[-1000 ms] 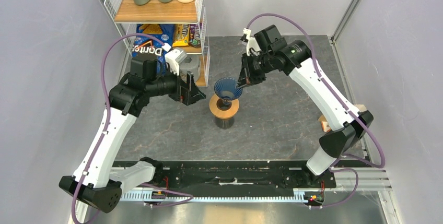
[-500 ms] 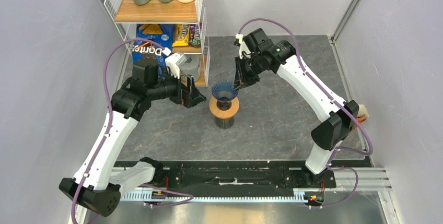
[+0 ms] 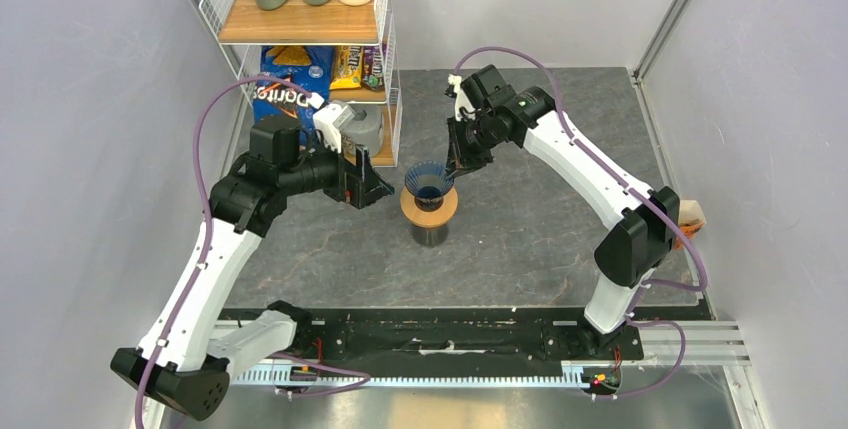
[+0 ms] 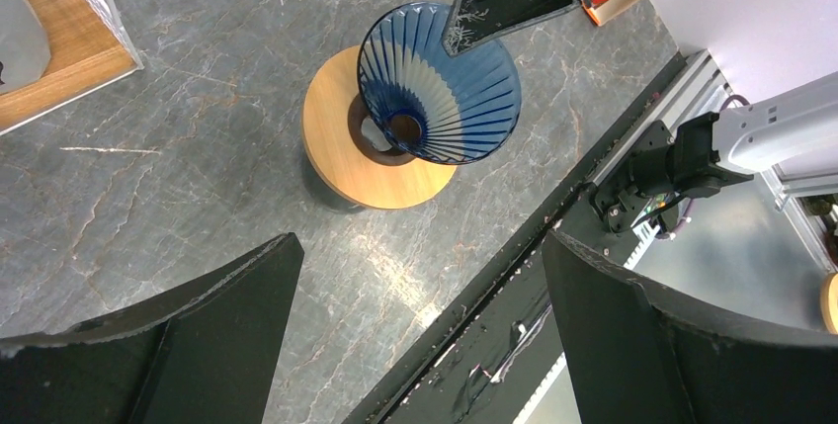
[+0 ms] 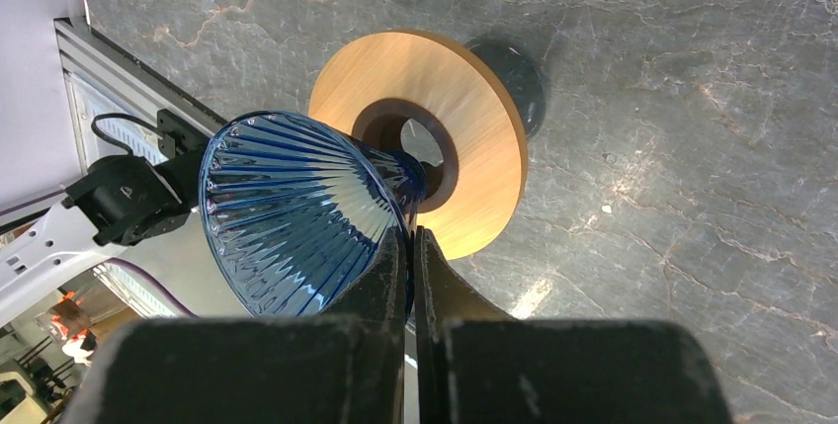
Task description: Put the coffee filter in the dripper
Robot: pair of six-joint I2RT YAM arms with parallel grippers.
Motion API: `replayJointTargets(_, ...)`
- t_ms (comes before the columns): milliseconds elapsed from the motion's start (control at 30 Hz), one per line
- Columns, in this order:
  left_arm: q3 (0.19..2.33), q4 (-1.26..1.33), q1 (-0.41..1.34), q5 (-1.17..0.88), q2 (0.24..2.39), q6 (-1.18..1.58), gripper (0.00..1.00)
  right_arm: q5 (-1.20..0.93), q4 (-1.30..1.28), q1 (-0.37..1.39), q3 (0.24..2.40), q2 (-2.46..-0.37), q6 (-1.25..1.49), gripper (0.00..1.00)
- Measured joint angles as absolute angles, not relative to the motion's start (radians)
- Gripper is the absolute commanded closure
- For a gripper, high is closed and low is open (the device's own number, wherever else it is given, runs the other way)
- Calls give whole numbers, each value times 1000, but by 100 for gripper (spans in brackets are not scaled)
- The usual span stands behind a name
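The dripper (image 3: 428,181), a dark blue ribbed cone, leans tilted with its narrow end in the hole of a tan wooden ring (image 3: 446,211) on top of a dark cup (image 3: 430,235). My right gripper (image 3: 457,164) is shut on the cone's rim; in the right wrist view its fingers (image 5: 435,291) pinch the wall of the dripper (image 5: 287,212) above the ring (image 5: 484,127). My left gripper (image 3: 372,184) hangs open and empty just left of the cone; its view shows the dripper (image 4: 445,78) and ring (image 4: 346,147) beyond its spread jaws (image 4: 420,246). No coffee filter can be made out.
A wire shelf (image 3: 300,24) with bottles and snack bags (image 3: 285,89) stands at the back left, close behind my left gripper. An orange-and-white holder (image 3: 690,215) sits at the table's right edge behind the right arm's elbow. A black rail (image 3: 430,334) runs along the near edge.
The right arm has lowered, carrying the dripper down until its tip meets the wooden ring. The left gripper has kept still and stayed open.
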State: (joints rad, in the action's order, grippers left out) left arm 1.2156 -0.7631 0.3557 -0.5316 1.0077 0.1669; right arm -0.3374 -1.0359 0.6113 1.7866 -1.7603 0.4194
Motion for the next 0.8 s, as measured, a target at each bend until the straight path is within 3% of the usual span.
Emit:
replayJointTargets(500,1201,-756,356,-532,998,167,0,-334,-976,611,1741,-1766,419,98)
replayJointTargets(600,1197,-756,356,-532,998,167,0,-331,-973,611,1733,-1767,419,84)
replayJointTargets(667,1196,-755,356,-532,998,167,0,-331,-970,611,1731,-1767,418,64)
replayJointTargets(800,1188,-754,356,-532,998,166,0,-337,-958,611,1729,-1767,418,52)
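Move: My right hand already holds the blue coffee filter by its right rim. The hole of the dripper's wooden ring lies about 4 cm to the left, 1 cm back and 7 cm below that hand. The glass carafe carrying the ring has its middle at the same spot, some 14 cm below the hand; the grey canister on the shelf is roughly 18 cm ahead and 19 cm left. From my left hand the ring is about 6 cm ahead, 9 cm right and 14 cm below. With my right hand I ease the filter down about 1.5 cm, its narrow end going into the hole of the wooden ring, while edging slightly forward and left. Keeping the wrist steady, I then stop and open my fingers to a bit under half, letting go of the rim. ##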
